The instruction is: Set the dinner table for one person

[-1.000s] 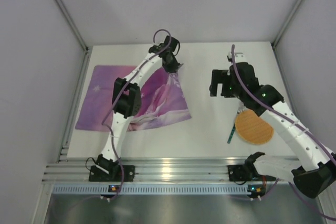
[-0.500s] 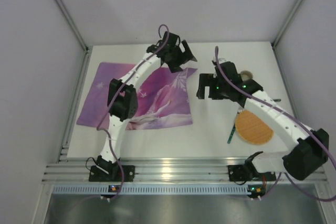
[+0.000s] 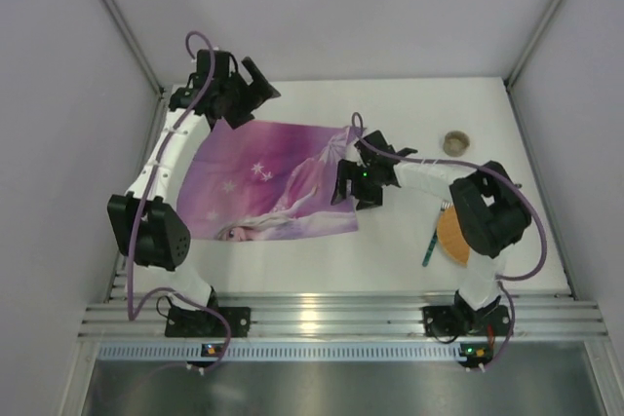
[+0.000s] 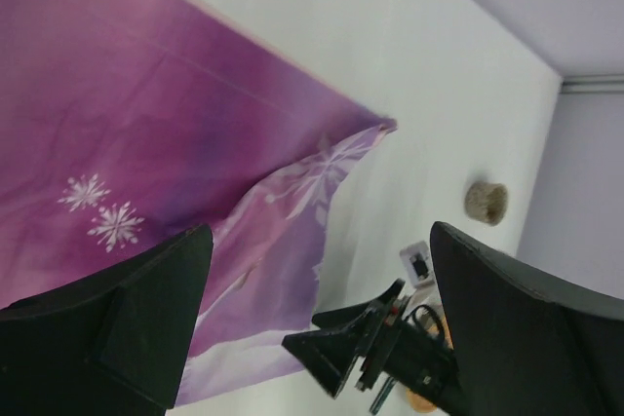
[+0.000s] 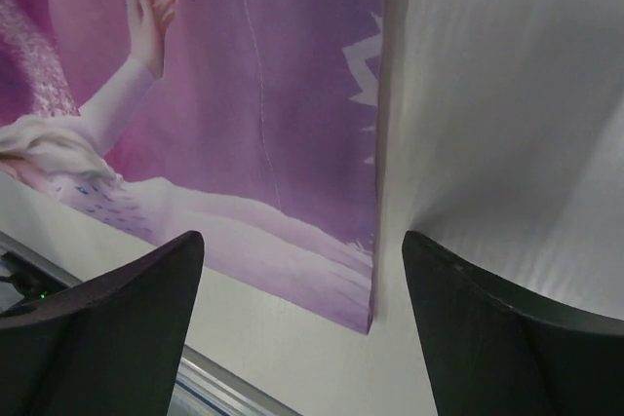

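Observation:
The dinner table (image 3: 409, 109) is a white tabletop. A purple princess placemat (image 3: 273, 182) lies spread on its left half, its far right corner (image 4: 385, 126) slightly curled. My left gripper (image 3: 261, 83) hangs open above the mat's far left corner, holding nothing; the left wrist view shows its jaws wide (image 4: 320, 229) over the mat. My right gripper (image 3: 343, 182) is low at the mat's right edge. It stands open (image 5: 302, 236), with the mat's edge and near right corner (image 5: 370, 323) between its fingers.
An orange round plate (image 3: 450, 239) lies at the near right, partly under the right arm. A green-handled utensil (image 3: 429, 250) lies beside it. A small brownish cup (image 3: 454, 143) stands at the back right. Grey walls enclose the table; a metal rail (image 3: 312, 317) runs along the near edge.
My left gripper opened, released the placemat's far right corner and swung to the back left. The mat now lies flatter. My right arm swept left to the mat's right edge.

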Controlling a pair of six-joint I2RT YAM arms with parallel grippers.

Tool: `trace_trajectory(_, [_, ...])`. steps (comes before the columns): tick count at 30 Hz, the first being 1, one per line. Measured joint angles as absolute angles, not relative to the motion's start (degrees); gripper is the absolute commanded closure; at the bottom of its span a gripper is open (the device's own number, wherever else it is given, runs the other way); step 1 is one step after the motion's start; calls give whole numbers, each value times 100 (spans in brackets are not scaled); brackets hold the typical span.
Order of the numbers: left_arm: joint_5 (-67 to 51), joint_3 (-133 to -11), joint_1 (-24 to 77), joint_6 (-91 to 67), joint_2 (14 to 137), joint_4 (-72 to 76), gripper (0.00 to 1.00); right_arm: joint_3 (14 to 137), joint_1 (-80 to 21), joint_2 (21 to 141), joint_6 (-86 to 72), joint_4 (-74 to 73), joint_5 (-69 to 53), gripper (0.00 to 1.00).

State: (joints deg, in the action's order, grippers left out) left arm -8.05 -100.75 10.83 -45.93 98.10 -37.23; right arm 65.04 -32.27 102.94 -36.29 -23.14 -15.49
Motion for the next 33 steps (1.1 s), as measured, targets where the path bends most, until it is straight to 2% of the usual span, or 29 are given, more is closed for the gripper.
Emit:
trace_trajectory(2, [-792, -9620, 1057, -4506, 9717, -3778, 1, 6700, -3267, 10617, -3701, -2231, -1789, 28])
trace_trajectory(3, [-812, -9358, 1009, -4482, 9686, -3809, 2, 6794, -3297, 10718, -3712, -2154, -1813, 40])
trace_trajectory(5, [-836, -8947, 882, -4451, 9633, -3861, 1, 7000, -3358, 10969, -3728, -1988, -1935, 56])
trace_trajectory(6, [-845, -8761, 779, -4429, 9612, -3909, 2, 7059, -3382, 11076, -3745, -1927, -1977, 74])
trace_trajectory(8, [-856, -8556, 622, -4383, 9596, -3979, 1, 7148, -3435, 11264, -3765, -1859, -2099, 94])
trace_trajectory(9, [-856, -8486, 543, -4357, 9583, -3997, 2, 7159, -3448, 11321, -3763, -1852, -2126, 99])
trace_trajectory(17, [-832, -8385, 384, -4141, 9411, -4025, 2, 6807, -3321, 10947, -3684, -2174, -1726, 100])
trace_trajectory(26, [-913, -8012, 384, -3688, 9413, -3892, 1, 5695, -1828, 9325, -3144, -3245, -952, 100])
trace_trajectory(33, [-1083, -7323, 384, -3374, 9509, -3767, 1, 5433, -1750, 8947, -2906, -3800, -832, 100])
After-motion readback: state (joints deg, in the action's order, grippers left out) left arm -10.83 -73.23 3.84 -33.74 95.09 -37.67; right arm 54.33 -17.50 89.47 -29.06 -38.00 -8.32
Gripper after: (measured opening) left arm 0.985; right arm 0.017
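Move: The purple cloth lies just below the right hand: the part of its right side to be pinched is about 5 cm to the left, 1 cm ahead and 3 cm down, its near right corner some 7 cm straight back. The fork is roughly 20 cm right and 8 cm back, the wicker plate 28 cm right and 9 cm back. From the raised left hand the pinching spot is about 16 cm right, 15 cm back and 27 cm down. The cloth's right side, near its near corner, is pinched as the right hand slips some 5 cm left and slightly down, closing its wide fingers; keeping that grip, the hand drags it about 18 cm right towards the fork, turning clockwise and easing back at the end. The open, empty left hand sinks 17 cm over the cloth's left part, also back and a little left, tipping down. ##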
